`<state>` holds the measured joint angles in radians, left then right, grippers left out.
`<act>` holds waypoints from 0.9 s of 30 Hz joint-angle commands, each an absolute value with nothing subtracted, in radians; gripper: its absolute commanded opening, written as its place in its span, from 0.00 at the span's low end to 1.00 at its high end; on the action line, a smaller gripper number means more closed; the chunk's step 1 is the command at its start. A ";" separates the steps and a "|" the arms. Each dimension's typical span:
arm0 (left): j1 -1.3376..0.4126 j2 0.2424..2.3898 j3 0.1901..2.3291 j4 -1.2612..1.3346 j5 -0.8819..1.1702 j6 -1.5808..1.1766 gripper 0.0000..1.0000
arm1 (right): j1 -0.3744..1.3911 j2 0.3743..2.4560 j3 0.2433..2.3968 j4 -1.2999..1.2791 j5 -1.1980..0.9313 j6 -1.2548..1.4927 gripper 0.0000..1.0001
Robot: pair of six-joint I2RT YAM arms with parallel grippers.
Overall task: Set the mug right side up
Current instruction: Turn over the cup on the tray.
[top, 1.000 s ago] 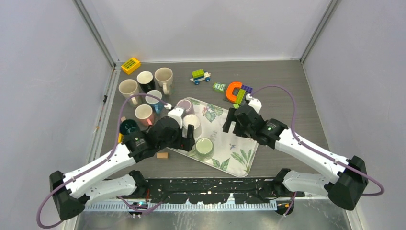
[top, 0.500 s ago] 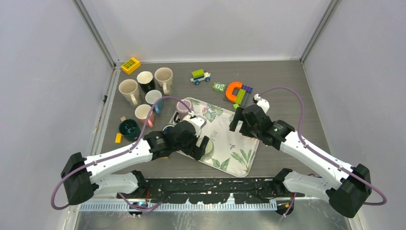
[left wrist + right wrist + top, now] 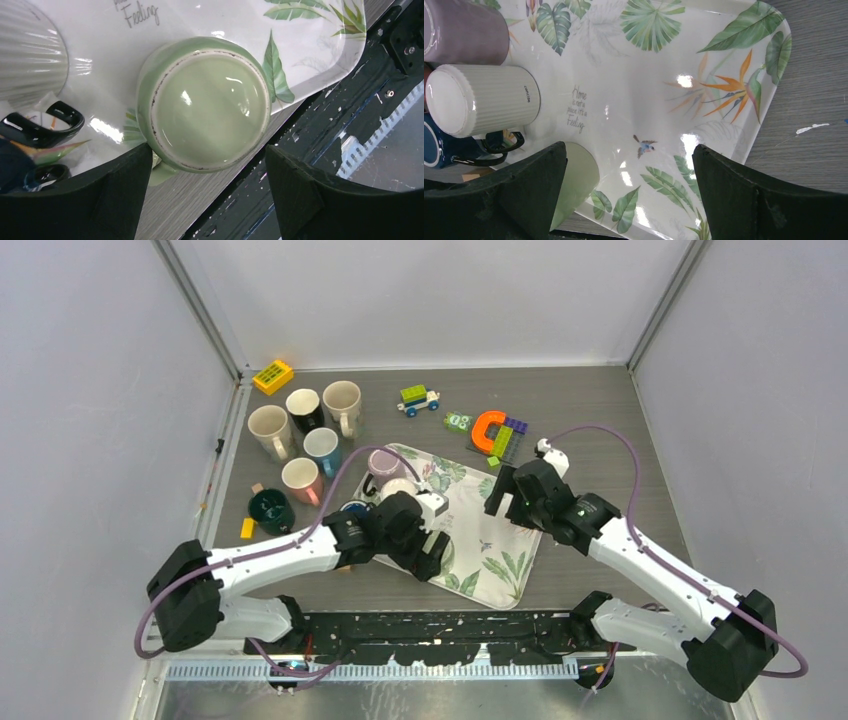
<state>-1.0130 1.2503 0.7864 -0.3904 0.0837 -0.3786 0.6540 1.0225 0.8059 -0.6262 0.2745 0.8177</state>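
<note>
A pale green mug (image 3: 210,102) stands upside down, base up, at the near edge of the leaf-printed tray (image 3: 200,20). My left gripper (image 3: 207,150) hangs right above it, open, one finger on each side of the mug and the left finger close to the handle. From the top view the left gripper (image 3: 425,540) hides this mug. My right gripper (image 3: 628,150) is open over the tray's bare middle (image 3: 634,90), with the green mug (image 3: 576,180) beside its left finger; seen from the top, the right gripper (image 3: 500,490) holds nothing.
A white ribbed mug (image 3: 484,100), a purple mug (image 3: 466,30) and a blue mug (image 3: 439,145) crowd the tray's left part. Several upright mugs (image 3: 300,477) stand left of the tray (image 3: 500,560). Toy bricks (image 3: 488,428) and a yellow block (image 3: 272,376) lie behind.
My left arm has swung right from the tray's left edge to above the green mug, its jaws narrowing slightly. The right gripper has drifted a little right.
</note>
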 commanded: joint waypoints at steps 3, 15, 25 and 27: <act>-1.045 1.344 0.874 -0.297 0.097 -0.420 0.76 | 0.636 0.982 0.788 -0.609 0.275 0.811 1.00; -1.129 1.445 0.956 -0.358 -0.036 -0.351 0.48 | 0.616 0.948 0.769 -0.618 0.290 0.813 1.00; -1.156 1.513 0.995 -0.348 -0.151 -0.319 0.40 | 0.610 0.942 0.767 -0.611 0.291 0.808 1.00; -1.157 1.526 1.004 -0.344 -0.160 -0.310 0.36 | 0.608 0.941 0.767 -0.612 0.291 0.806 1.00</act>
<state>-1.1511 1.5063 0.9562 -0.3630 -0.0898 -0.3466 0.6144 0.9661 0.7624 -0.6270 0.2707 0.8173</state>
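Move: The left hand hangs just over the near-left side of the upturned green mug; the mug's middle is about 3 cm to its right, 2 cm ahead and 4 cm below, with its handle on the near-left side. The white mug stands some 12 cm ahead and 2 cm to the left of this hand, the navy mug about 7 cm ahead and 10 cm left, both some 4 cm lower. From the right hand, the green mug lies about 14 cm left, 8 cm back and 8 cm below. Rightward first, about 5 cm in a quick sweep, the left hand pushes the green mug along the tray while its fingers close from nearly wide open to well under half. With the sideways travel spent, it sinks to about 2 cm lower, edges slightly forward and tips some 10 degrees, bringing the fingertips to either side of the handle. ##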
